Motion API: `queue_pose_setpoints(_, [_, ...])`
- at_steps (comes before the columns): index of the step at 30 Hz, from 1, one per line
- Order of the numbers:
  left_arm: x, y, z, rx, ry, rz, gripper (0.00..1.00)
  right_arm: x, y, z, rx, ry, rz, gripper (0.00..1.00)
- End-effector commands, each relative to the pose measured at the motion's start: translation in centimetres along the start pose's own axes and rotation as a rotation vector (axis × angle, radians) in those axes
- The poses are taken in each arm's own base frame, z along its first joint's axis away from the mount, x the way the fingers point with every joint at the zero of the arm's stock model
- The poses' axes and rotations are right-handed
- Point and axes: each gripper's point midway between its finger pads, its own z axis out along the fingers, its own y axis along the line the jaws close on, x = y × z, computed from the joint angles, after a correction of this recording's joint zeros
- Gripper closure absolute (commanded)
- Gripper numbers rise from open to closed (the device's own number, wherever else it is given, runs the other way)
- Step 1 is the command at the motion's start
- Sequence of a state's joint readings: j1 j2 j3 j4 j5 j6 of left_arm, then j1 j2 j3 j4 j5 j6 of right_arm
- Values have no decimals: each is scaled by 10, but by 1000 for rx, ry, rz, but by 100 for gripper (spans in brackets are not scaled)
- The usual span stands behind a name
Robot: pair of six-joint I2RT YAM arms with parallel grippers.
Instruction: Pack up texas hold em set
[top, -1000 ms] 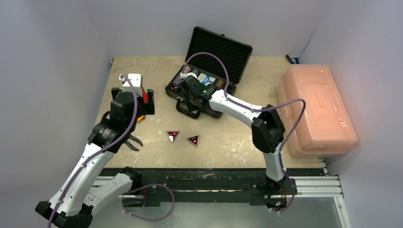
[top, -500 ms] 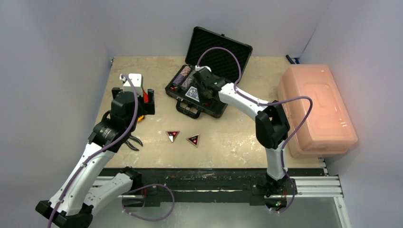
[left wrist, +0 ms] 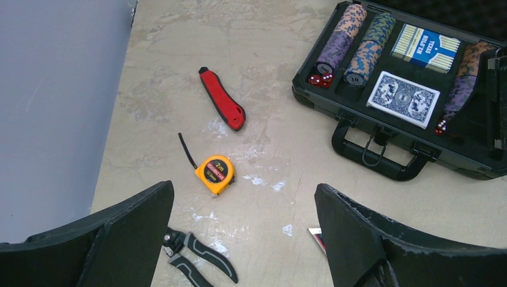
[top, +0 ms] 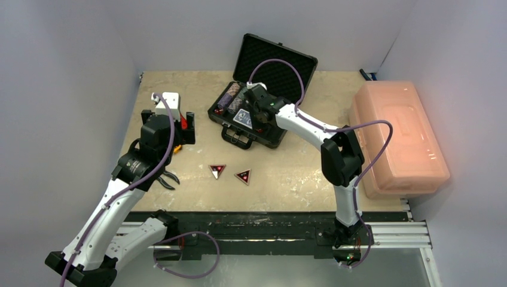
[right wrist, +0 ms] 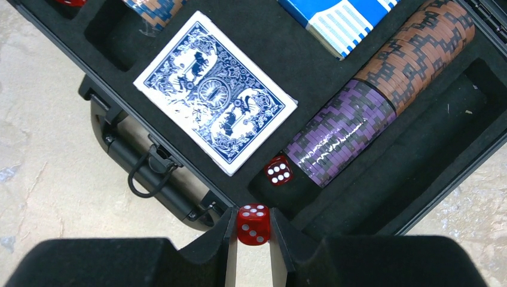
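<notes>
The black briefcase (top: 272, 128) lies open at the back centre, with chip stacks (top: 232, 97) and card decks (right wrist: 214, 92) in its foam. My right gripper (right wrist: 253, 226) is shut on a red die (right wrist: 253, 225) and holds it just above the case's front edge, near another red die (right wrist: 278, 170) beside a purple and orange chip stack (right wrist: 376, 95). Two triangular red-black buttons (top: 217, 170) (top: 243, 176) lie on the table in front of the case. My left gripper (left wrist: 245, 239) is open and empty, above the table to the left.
A red-handled tool (left wrist: 222, 106), a yellow tape measure (left wrist: 216, 173) and black pliers (left wrist: 197, 263) lie on the left of the table. A large pink bin (top: 397, 137) stands at the right.
My right gripper moved from the case's front left to over its right front part and is still moving slowly. The left arm has not moved.
</notes>
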State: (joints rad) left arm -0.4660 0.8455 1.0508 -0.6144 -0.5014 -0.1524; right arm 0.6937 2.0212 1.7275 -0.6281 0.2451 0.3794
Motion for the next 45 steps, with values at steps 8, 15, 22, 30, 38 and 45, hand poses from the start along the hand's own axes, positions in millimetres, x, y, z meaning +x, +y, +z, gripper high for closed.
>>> queue_pose_setpoints(8, [-9,1,2,-7,-34,-1,12,6,-16,16,60,9,-12,93])
queue_pose_setpoints(15, [-9,1,2,-8,-34,-2,12,12,-22,23,86,21,-20,91])
queue_pose_setpoints(22, [-8,0,3,-8,-31,1,12,14,-24,27,97,25,-22,87])
queue_pose_setpoints(30, [-8,0,4,-10,-29,2,12,14,-26,26,103,23,-24,70])
queue_pose_setpoints(38, [-7,-1,5,-7,-25,5,12,14,-26,23,99,22,-21,48])
queue_pose_setpoints(45, [-7,-1,6,-6,-22,6,12,8,-26,9,83,0,-11,43])
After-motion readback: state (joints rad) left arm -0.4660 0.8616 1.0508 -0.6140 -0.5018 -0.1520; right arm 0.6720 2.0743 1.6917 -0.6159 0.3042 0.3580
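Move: The right hand already holds a red die. The small recess at the near end of the right-hand chip row, with one die in it, lies about 5 cm below, 2 cm to the right and 1 cm ahead. The card deck sits some 4 cm ahead and 4 cm left, the chip row's middle about 8 cm ahead and 6 cm right, the blue Texas Hold'em box straight ahead by 11 cm. From the left hand the recess is roughly 14 cm ahead, 28 cm right and 22 cm below. Downward above all, by about 3.5 cm, the right hand lowers the pinched die towards the recess beside the chip row, easing some 2 cm to its right, with a slight roll of about 5 degrees, left side down. With the descent done, it pauses low over the recess, then opens the fingers about halfway and lets go of the die. ##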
